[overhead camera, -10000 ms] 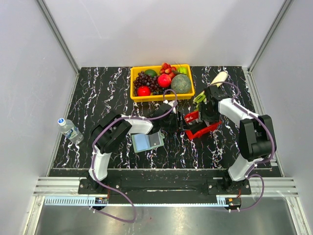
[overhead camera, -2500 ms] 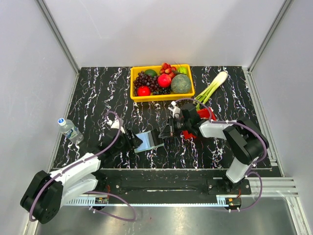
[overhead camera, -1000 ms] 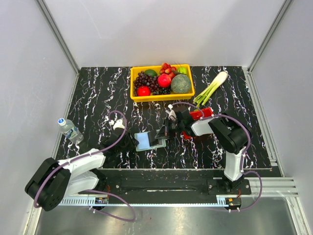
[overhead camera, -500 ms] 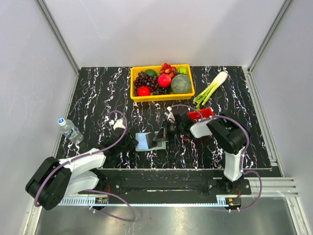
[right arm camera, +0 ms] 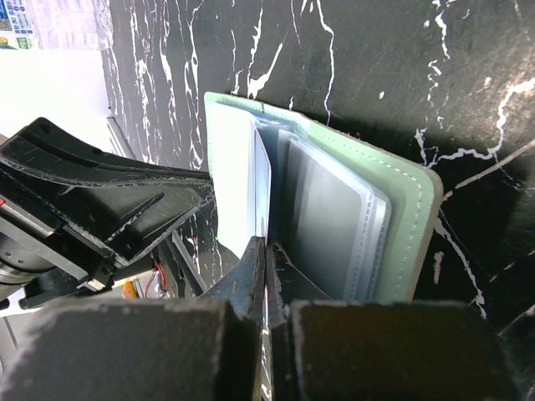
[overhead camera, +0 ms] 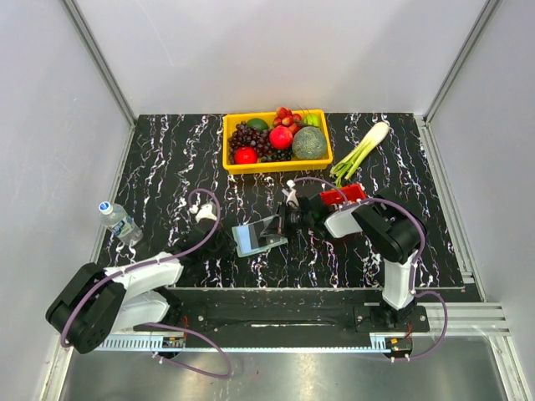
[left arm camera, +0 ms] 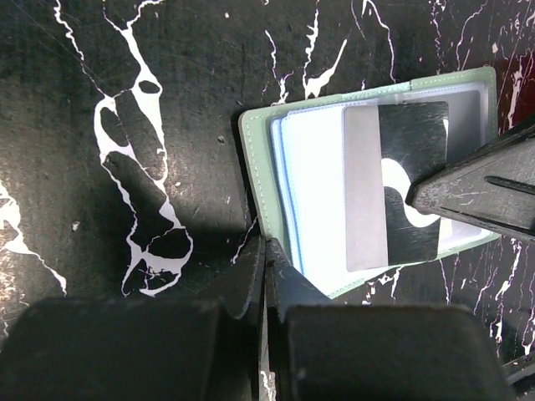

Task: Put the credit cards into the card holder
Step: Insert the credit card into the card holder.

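The grey-green card holder (overhead camera: 259,236) lies open on the black marbled table, its clear inner pockets showing (left arm camera: 255,159) (right arm camera: 401,209). A dark credit card (left arm camera: 414,200) with a grey stripe and a white mark rests over the pockets. My right gripper (overhead camera: 284,224) (right arm camera: 267,244) is shut on its right end; in the right wrist view the card (right arm camera: 262,188) appears edge-on. My left gripper (overhead camera: 227,243) (left arm camera: 266,244) is shut on the near-left edge of the holder's cover. Other credit cards are not in view.
A red mesh basket (overhead camera: 344,194) sits just right of my right gripper. A yellow tray (overhead camera: 227,142) of fruit stands at the back, with a leek (overhead camera: 361,149) to its right. A water bottle (overhead camera: 119,221) lies at the table's left edge.
My left gripper has closed on the holder's edge. The holder, already lying open half a second ago, has turned slightly, with the dark card over its pockets.
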You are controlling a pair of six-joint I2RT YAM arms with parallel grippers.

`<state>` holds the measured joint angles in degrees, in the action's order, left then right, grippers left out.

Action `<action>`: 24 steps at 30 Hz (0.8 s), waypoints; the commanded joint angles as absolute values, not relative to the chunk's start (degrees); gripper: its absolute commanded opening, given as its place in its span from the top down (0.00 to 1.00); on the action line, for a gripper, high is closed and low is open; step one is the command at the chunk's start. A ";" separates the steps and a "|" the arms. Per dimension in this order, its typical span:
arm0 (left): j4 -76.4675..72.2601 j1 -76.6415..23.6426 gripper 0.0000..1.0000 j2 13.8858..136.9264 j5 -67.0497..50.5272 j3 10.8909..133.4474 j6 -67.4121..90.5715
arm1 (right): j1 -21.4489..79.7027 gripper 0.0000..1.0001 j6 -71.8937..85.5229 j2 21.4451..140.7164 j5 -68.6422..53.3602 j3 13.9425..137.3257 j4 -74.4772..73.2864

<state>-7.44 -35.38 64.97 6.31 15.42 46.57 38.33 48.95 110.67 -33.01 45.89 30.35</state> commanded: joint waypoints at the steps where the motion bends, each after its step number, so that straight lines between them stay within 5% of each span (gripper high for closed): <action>1: -8.96 -36.65 1.00 66.79 3.78 15.64 47.46 | 39.81 1.00 48.08 111.71 -31.02 45.17 31.38; 14: -10.37 -36.74 1.00 70.58 3.69 18.28 46.58 | 41.22 0.98 44.73 113.38 -35.95 49.57 26.36; 20: -11.25 -36.65 1.00 69.79 4.22 16.79 48.07 | 41.31 0.67 45.62 110.67 -31.57 48.08 24.09; 24: -11.25 -36.74 1.00 69.52 4.48 15.82 48.25 | 40.96 0.60 43.51 106.97 -27.17 48.08 19.61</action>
<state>-10.59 -35.99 69.38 6.04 17.21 47.44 40.21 46.30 110.78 -32.93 48.58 25.63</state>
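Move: The right hand pinches the outer edge of a black credit card, already partly in its clear pocket. The pocket's middle is about 3 cm to this hand's left, level with it fore and aft and 1 cm lower; the white pages are 6 cm left, level. The red box is some 24 cm right and 8 cm ahead. The left hand pinches the card holder's left edge, with the pocket about 6 cm right and 3 cm ahead. Leftward and slightly back, about 1 cm each way, the right hand pushes the card into the pocket, turning a few degrees counter-clockwise, then stops and opens its fingers to a bit over a third, letting go of the card. The left hand keeps its pinch on the holder's left edge and works against it, carrying that edge about 1 cm right and 1 cm forward. ##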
